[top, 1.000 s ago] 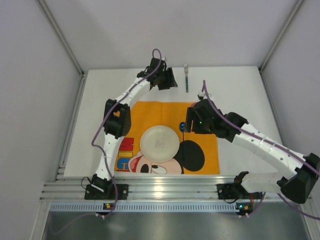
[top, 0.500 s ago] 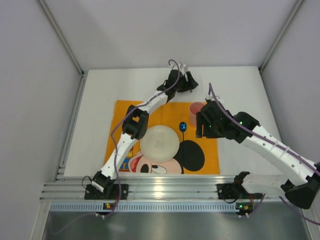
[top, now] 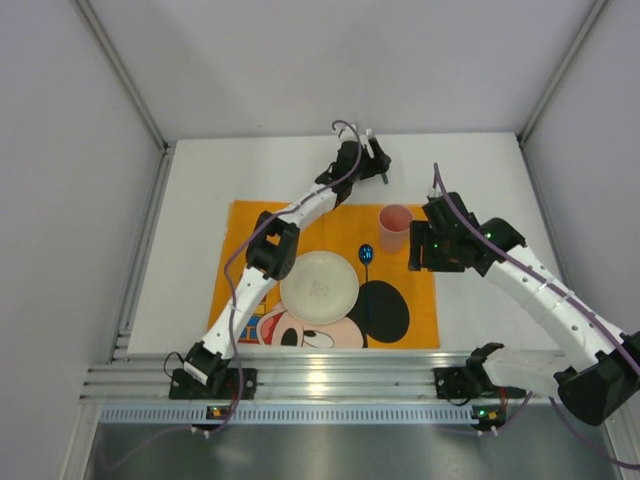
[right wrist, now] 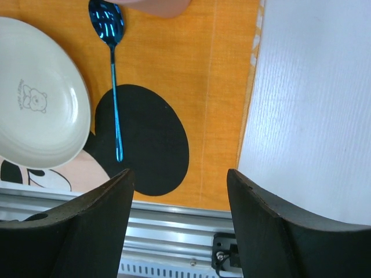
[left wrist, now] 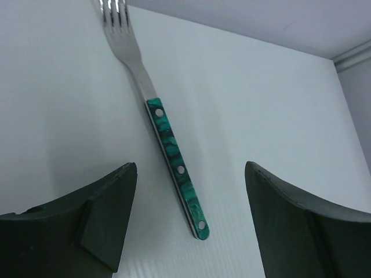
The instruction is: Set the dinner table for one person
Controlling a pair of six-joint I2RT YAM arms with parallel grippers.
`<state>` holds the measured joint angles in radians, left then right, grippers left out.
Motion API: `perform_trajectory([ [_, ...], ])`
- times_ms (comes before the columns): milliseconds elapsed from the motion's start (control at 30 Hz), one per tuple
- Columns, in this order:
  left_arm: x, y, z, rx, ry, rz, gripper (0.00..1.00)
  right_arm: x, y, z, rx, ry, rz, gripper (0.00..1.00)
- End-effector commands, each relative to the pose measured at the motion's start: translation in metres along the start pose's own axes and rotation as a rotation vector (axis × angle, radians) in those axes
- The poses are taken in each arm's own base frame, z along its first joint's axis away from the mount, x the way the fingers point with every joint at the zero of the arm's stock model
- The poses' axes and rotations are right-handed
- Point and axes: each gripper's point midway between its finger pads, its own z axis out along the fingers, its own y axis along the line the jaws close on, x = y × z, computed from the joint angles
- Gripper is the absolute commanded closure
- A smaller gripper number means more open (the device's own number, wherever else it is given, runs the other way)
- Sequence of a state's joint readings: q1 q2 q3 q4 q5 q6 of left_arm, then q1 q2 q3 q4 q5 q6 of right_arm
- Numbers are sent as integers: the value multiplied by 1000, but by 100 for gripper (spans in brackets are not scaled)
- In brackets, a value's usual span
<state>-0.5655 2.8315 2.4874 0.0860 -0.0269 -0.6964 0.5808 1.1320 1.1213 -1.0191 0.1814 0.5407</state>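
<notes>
On the white dinner table (top: 480, 170) lies an orange Mickey Mouse mat (top: 250, 225). It carries a cream plate (top: 319, 287) (right wrist: 35, 98), a blue spoon (top: 367, 254) (right wrist: 113, 75) to the plate's right, and an upright pink cup (top: 394, 228). A fork with a green handle (left wrist: 174, 162) lies on the bare table beyond the mat. My left gripper (top: 370, 163) (left wrist: 191, 168) hovers open over it, a finger on each side of the handle's end, and hides the fork from above. My right gripper (top: 422, 248) (right wrist: 179, 174) is open and empty, just right of the cup, above the mat's right edge.
A ribbed aluminium rail (top: 330, 380) (right wrist: 174, 237) runs along the near edge, with both arm bases on it. Grey walls close in the table at the back and both sides. Bare white tabletop lies right of the mat (right wrist: 313, 104).
The left arm swung right from just left of the fork to over it, and its jaws widened. The right arm drew back to the right, uncovering the pink cup.
</notes>
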Motion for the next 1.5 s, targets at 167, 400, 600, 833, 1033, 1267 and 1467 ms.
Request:
perform_trajectory([
  [167,-34,-35,3,126,-149,-4,20,-1,-2,3,-50,-5,-9,36],
  [400,-39,-20,7,26,-188,69,16,-3,-12,9,-47,9,1,36],
  [600,-21,-24,7,38,-118,176,24,-1,-18,15,-52,24,16,37],
  [833,-10,-4,2,-31,-13,146,30,-7,-20,17,-72,17,45,37],
  [1033,-19,72,-18,-199,142,39,37,-23,-14,14,-125,-17,83,37],
  [1267,-8,81,-39,-324,209,257,34,-26,-14,8,-145,-33,91,37],
  [1467,-37,-8,-53,92,82,80,42,-13,-21,0,-139,-41,104,37],
])
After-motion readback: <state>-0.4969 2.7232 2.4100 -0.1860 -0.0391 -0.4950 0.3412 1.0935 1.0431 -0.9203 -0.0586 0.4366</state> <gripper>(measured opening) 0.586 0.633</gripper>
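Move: The fork lies about 6 cm ahead of the left hand, 1 cm to its left and some 5 cm below. The cup stands roughly 21 cm back and 3 cm right of that hand; the spoon lies about 33 cm back and 6 cm left. From the right hand, the fork is some 46 cm ahead, 5 cm left and 15 cm below. Left hand drifts about 7 cm left, away from the fork, sinking 2 cm, rolling left-side-up as its fingers partly close. ##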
